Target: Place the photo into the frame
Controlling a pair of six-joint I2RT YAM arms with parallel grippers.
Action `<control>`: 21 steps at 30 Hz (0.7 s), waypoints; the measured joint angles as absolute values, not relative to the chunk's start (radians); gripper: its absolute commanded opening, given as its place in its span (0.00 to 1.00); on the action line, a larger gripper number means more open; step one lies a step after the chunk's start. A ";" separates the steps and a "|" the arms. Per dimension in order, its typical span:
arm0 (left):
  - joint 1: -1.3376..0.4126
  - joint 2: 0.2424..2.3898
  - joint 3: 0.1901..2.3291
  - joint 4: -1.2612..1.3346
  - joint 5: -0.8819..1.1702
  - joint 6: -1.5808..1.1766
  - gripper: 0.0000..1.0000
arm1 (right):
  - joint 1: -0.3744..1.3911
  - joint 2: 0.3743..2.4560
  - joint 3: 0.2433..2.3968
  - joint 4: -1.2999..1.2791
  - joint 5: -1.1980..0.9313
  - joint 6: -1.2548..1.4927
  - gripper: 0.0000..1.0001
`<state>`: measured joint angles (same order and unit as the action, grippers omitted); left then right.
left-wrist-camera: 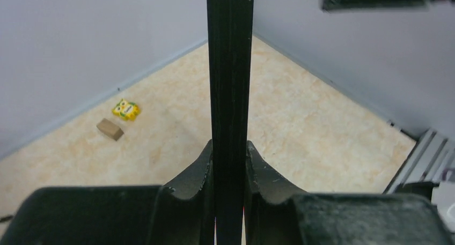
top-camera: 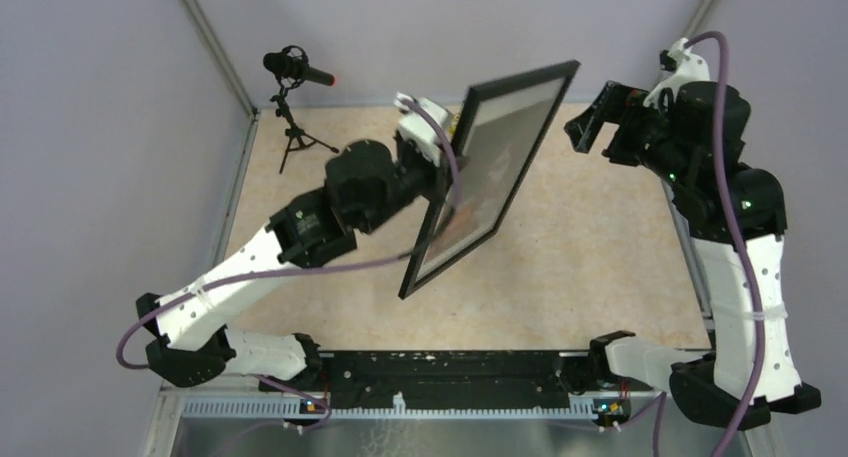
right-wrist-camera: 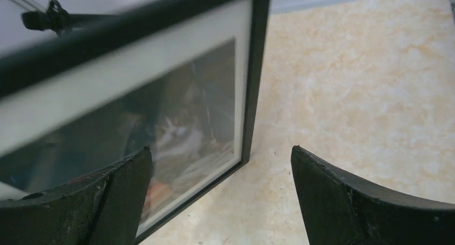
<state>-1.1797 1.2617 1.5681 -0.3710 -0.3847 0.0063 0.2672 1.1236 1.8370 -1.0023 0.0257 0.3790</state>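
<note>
The black frame (top-camera: 520, 82) hangs tilted on edge in the air over the middle of the table. My left gripper (top-camera: 450, 162) is shut on its left side rail; in the left wrist view the rail (left-wrist-camera: 229, 68) runs straight up between the two fingers (left-wrist-camera: 201, 170). The photo (right-wrist-camera: 177, 132), a cat picture with a white border, sits inside the frame (right-wrist-camera: 256, 68) behind the glass. Off the frame's upper right corner, my right gripper (top-camera: 597, 117) is open, touching nothing; its gap (right-wrist-camera: 220, 151) shows part of the frame and tabletop.
A microphone on a small tripod (top-camera: 295, 72) stands at the back left corner. A small brown block (left-wrist-camera: 110, 129) and a yellow packet (left-wrist-camera: 126, 109) lie on the beige tabletop (top-camera: 600, 237) near a wall. Grey walls close in the table.
</note>
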 measured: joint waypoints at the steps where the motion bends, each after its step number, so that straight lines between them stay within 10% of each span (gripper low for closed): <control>1: -1.093 1.253 1.568 -0.379 -0.307 -0.053 0.00 | 0.267 1.132 1.818 -1.003 0.026 0.379 0.97; 21: -0.049 1.217 0.976 -0.320 0.744 -0.817 0.00 | 0.238 1.327 1.338 -0.807 -0.242 0.390 0.99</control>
<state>-0.0486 1.2175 0.9764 -0.3199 0.7437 -0.8173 0.2379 1.3266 1.3380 -0.8070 -0.2420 0.3901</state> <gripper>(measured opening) 0.235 0.987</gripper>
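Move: The left gripper already holds the framed photo by its left edge, nearly upright; the frame's middle is about 6 cm ahead, 7 cm right and 10 cm below. The table middle, where it is being laid, is roughly 6 cm ahead, 3 cm left and 39 cm below. Beyond it are the brown block, about 39 cm ahead and 4 cm left of the gripper, and the yellow toy, 41 cm ahead and 2 cm right, both 38 cm down. From the open right gripper, the frame's middle is about 2 cm ahead, 14 cm left and 10 cm below. Keep the left gripper pinched on the frame's edge and sweep left and forward, then down about 20 cm, ending some 18 cm farther left. Meanwhile roll it about 70 degrees around its fingers, swinging the frame's lower end back towards the robot and the glass upward. Lower the open right gripper about 20 cm over the table to the frame's right, tipping its fingers down 30 degrees. ##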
